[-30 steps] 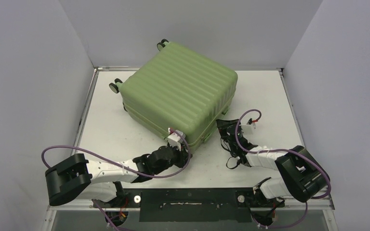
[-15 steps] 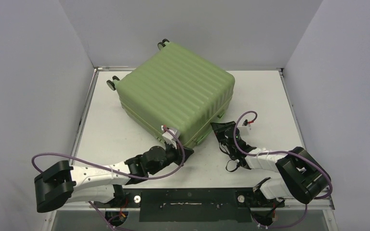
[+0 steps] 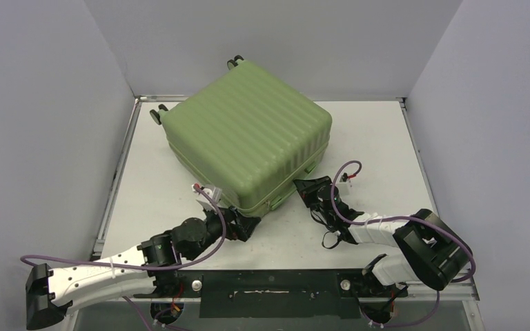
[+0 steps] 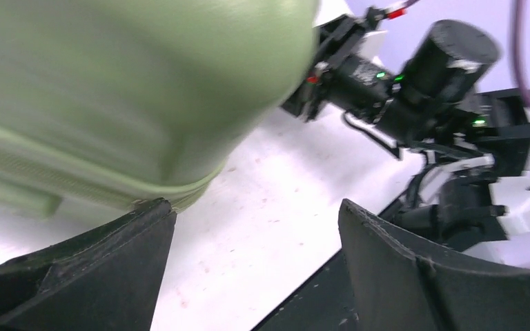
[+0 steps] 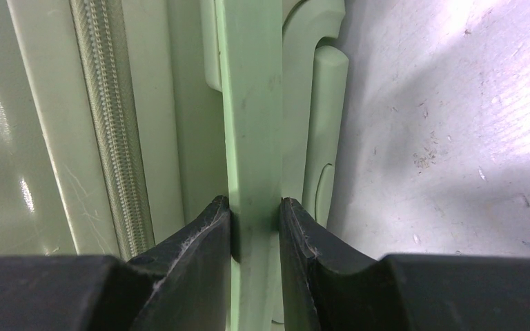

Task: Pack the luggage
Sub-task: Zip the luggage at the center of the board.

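The luggage [image 3: 248,131], a closed light-green ribbed suitcase, lies flat on the white table [image 3: 379,138], with black wheels [image 3: 157,114] at its far left. My right gripper [image 3: 305,187] is at its near right side, shut on the green side handle [image 5: 252,124], which fills the gap between the black fingers [image 5: 200,234]. My left gripper [image 3: 243,225] is raised at the suitcase's near corner and stands open, with bare table between its fingers [image 4: 131,234]. In the left wrist view the luggage [image 4: 110,83] looms at upper left, just past the left fingertip.
A zipper line [image 5: 107,124] runs along the shell beside the handle. Grey walls close in the table on three sides. The right arm [image 4: 400,89] and its purple cable [image 3: 348,169] lie to the right of the left gripper. The black base rail [image 3: 269,283] runs along the near edge.
The left gripper has opened and its arm has swung up and left. The luggage has shifted slightly left. The right gripper has followed it, still shut on the handle.
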Tool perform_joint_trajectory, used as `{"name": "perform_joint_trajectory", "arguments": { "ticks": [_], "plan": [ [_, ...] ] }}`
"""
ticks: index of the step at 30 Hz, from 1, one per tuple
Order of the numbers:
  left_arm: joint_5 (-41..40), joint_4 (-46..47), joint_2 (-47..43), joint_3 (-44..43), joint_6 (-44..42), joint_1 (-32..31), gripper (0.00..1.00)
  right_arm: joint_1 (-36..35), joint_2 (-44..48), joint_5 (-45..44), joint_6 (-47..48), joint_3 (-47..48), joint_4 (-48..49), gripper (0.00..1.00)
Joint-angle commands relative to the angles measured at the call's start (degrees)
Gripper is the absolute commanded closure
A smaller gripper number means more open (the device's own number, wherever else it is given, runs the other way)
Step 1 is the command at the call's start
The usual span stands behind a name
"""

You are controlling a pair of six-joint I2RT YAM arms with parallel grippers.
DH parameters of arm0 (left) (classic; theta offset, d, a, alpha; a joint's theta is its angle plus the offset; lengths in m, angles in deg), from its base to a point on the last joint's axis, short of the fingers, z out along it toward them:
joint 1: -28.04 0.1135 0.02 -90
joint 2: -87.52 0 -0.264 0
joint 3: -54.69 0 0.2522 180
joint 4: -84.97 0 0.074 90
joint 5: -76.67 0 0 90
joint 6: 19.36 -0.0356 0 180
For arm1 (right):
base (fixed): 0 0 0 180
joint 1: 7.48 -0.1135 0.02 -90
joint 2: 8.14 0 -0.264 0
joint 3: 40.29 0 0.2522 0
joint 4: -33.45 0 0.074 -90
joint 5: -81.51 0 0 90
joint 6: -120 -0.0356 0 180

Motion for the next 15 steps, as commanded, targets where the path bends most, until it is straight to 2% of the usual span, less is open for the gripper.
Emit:
{"name": "perform_joint_trajectory", "arguments": {
  "ticks": [1, 8, 15],
  "plan": [
    [-4.64, -13.26, -2.14, -0.07, 0.51, 0.49, 0.14, -2.53, -2.91, 10.38, -0.29, -0.51, -7.55, 1.0],
    [-5.66, -9.75, -2.81, 2.71, -3.22, 0.57, 0.35, -2.46, -4.02, 10.78, 0.54, 0.3, -7.47, 1.0],
    [-3.81, -2.6, 3.35, 2.68, -8.06, 2.38, 0.36, -2.37, -4.36, 11.38, 0.82, 0.26, -6.77, 1.0]
  ]
}}
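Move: Just past the left fingers and below them, at the luggage's near corner, the zipper pull lies about 4 cm ahead, 2 cm to the left and 6 cm down. From the left hand, the green latch block sits some 9 cm ahead, 8 cm left and 7 cm down; the luggage handle is about 12 cm ahead, 14 cm right and 10 cm lower. From the right hand, the pull is roughly 8 cm back, 16 cm left and 4 cm higher. Sinking about 6 cm and shifting nearly 4 cm left, the left hand comes down beside the luggage's near corner towards the zipper pull, easing off at the end. Its left side rolls up some 15 degrees while the wide-open fingers narrow partway, still empty. The right fingers keep their grip on the luggage handle, nearly still. ##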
